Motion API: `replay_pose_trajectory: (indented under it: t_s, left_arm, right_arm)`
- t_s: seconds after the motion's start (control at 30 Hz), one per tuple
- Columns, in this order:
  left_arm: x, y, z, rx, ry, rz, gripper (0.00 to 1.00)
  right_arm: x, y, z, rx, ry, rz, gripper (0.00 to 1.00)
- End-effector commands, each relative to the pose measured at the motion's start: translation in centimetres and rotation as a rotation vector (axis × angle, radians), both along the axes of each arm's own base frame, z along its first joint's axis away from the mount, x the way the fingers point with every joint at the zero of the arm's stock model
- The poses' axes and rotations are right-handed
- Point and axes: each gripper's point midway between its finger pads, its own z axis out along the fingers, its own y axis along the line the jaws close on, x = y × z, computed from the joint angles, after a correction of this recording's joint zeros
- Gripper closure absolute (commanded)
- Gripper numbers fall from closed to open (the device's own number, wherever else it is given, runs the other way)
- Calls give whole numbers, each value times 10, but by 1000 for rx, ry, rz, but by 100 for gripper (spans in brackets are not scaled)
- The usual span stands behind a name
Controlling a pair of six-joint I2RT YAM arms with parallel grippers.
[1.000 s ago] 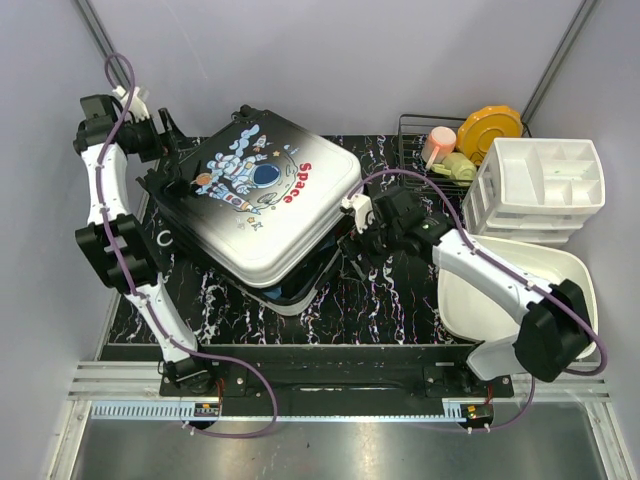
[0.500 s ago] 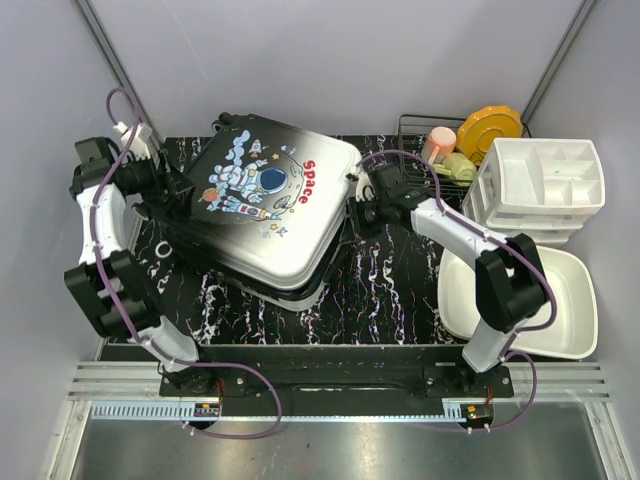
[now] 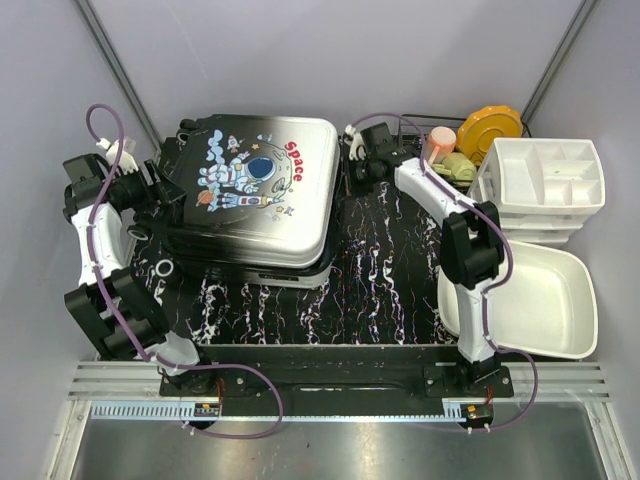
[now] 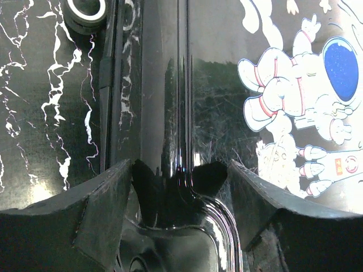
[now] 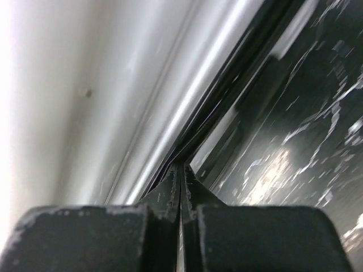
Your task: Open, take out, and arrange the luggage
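The luggage (image 3: 255, 190), a closed hard-shell suitcase with an astronaut print, lies flat at the back left of the black marbled table (image 3: 385, 270). My left gripper (image 3: 152, 195) is at its left side. In the left wrist view the jaws stand wide on either side of the glossy black shell edge (image 4: 170, 113), and my left gripper (image 4: 181, 170) is part open around it. My right gripper (image 3: 352, 168) is at the suitcase's back right corner. There my right gripper (image 5: 181, 167) is shut, its tips at the dark seam beside the pale shell (image 5: 85, 85). Nothing shows between them.
A white basin (image 3: 530, 300) sits at the right front, and a white drawer organiser (image 3: 545, 185) stands behind it. A wire rack (image 3: 410, 125) at the back right holds orange plates (image 3: 490, 130), a pink cup (image 3: 437, 143) and a green item (image 3: 455, 165). A suitcase wheel (image 4: 85, 10) shows.
The suitcase has swung round and slid to the back left, now lying flat. My right gripper has shut and moved to the back. My left jaws have narrowed.
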Motion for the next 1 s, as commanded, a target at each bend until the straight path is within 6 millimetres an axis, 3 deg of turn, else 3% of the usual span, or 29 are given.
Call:
replay_pose_trajectory:
  t_s: [0.0, 0.13, 0.17, 0.23, 0.27, 0.3, 0.4, 0.5, 0.57, 0.6, 0.63, 0.7, 0.73, 0.77, 0.8, 0.83, 0.9, 0.93, 0.97]
  left_arm:
    - [-25, -68, -17, -289, 206, -94, 29]
    - [1, -63, 2, -247, 152, -84, 25]
    - [11, -61, 20, -243, 114, -84, 22]
    - [17, -61, 35, -254, 94, -96, 17]
    - [22, -58, 56, -213, 36, -112, 14]
    - [18, -57, 65, -189, 32, -106, 9]
    - [4, -50, 97, -56, -23, -95, 1]
    - [-21, -48, 117, 53, -65, -82, 1]
    - [-36, -47, 111, 73, -53, -68, 1]
    - [-49, -50, 118, 71, -71, -55, 1]
    - [-58, -47, 104, 4, -24, -19, 1]
    - [-71, -49, 108, -55, -56, 18, 1]
    - [-77, -47, 88, -139, 11, 94, 1]
    - [-74, -43, 89, -137, -32, 128, 1]
    - [-82, -39, 94, -107, -76, 204, 1]
    - [-84, -36, 72, -164, -39, 288, 1]
    - [-88, -22, 88, -104, -168, 404, 1]
    - [-90, -18, 77, -134, -156, 465, 1]
    - [-90, -11, 79, -125, -182, 512, 1]
  right_arm:
    - [79, 27, 43, 80, -311, -21, 100]
    - [92, 15, 68, 55, -396, -57, 92]
    - [97, 6, 73, 47, -414, -73, 85]
    - [101, -6, 98, 51, -468, -93, 74]
    - [104, -15, 106, 48, -485, -106, 68]
    - [100, -21, 126, 51, -526, -105, 54]
    - [82, -31, 157, 54, -595, -75, 33]
    - [54, -36, 182, 82, -645, -22, 28]
    - [39, -36, 191, 106, -661, 12, 23]
    - [28, -37, 195, 107, -675, 29, 21]
    - [21, -37, 197, 117, -677, 51, 17]
    - [6, -42, 197, 104, -696, 85, 12]
    - [-4, -40, 198, 119, -700, 128, 8]
    - [-11, -39, 198, 119, -712, 156, 1]
    - [-23, -41, 196, 111, -731, 194, 0]
    - [-33, -39, 197, 128, -739, 234, 0]
    - [-46, -41, 193, 118, -760, 254, 0]
    - [-51, -40, 192, 126, -761, 274, 0]
    - [-56, -41, 191, 129, -763, 288, 0]
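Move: Beside the left hand, the suitcase's middle lies about 17 cm to its right, 2 cm nearer the base and some 8 cm below; the case's far wheel is roughly 13 cm ahead, 2 cm right and 12 cm lower. From the right hand, at the opposite side, the suitcase's middle is about 19 cm left, 2 cm back and nearly level. The pink cup stands some 21 cm to the right of that hand and 9 cm ahead. Sliding forward about 9 cm along the suitcase's right side, the right hand's shut fingers first stay close against it; the hand then opens wide, eases right and rises some 20 cm while drawing back, its fingers tipping up about 40 degrees. The left hand edges 3 cm forward at the left rim, opens fully, lifts clear and swings back towards the front-left corner, sinking again. ##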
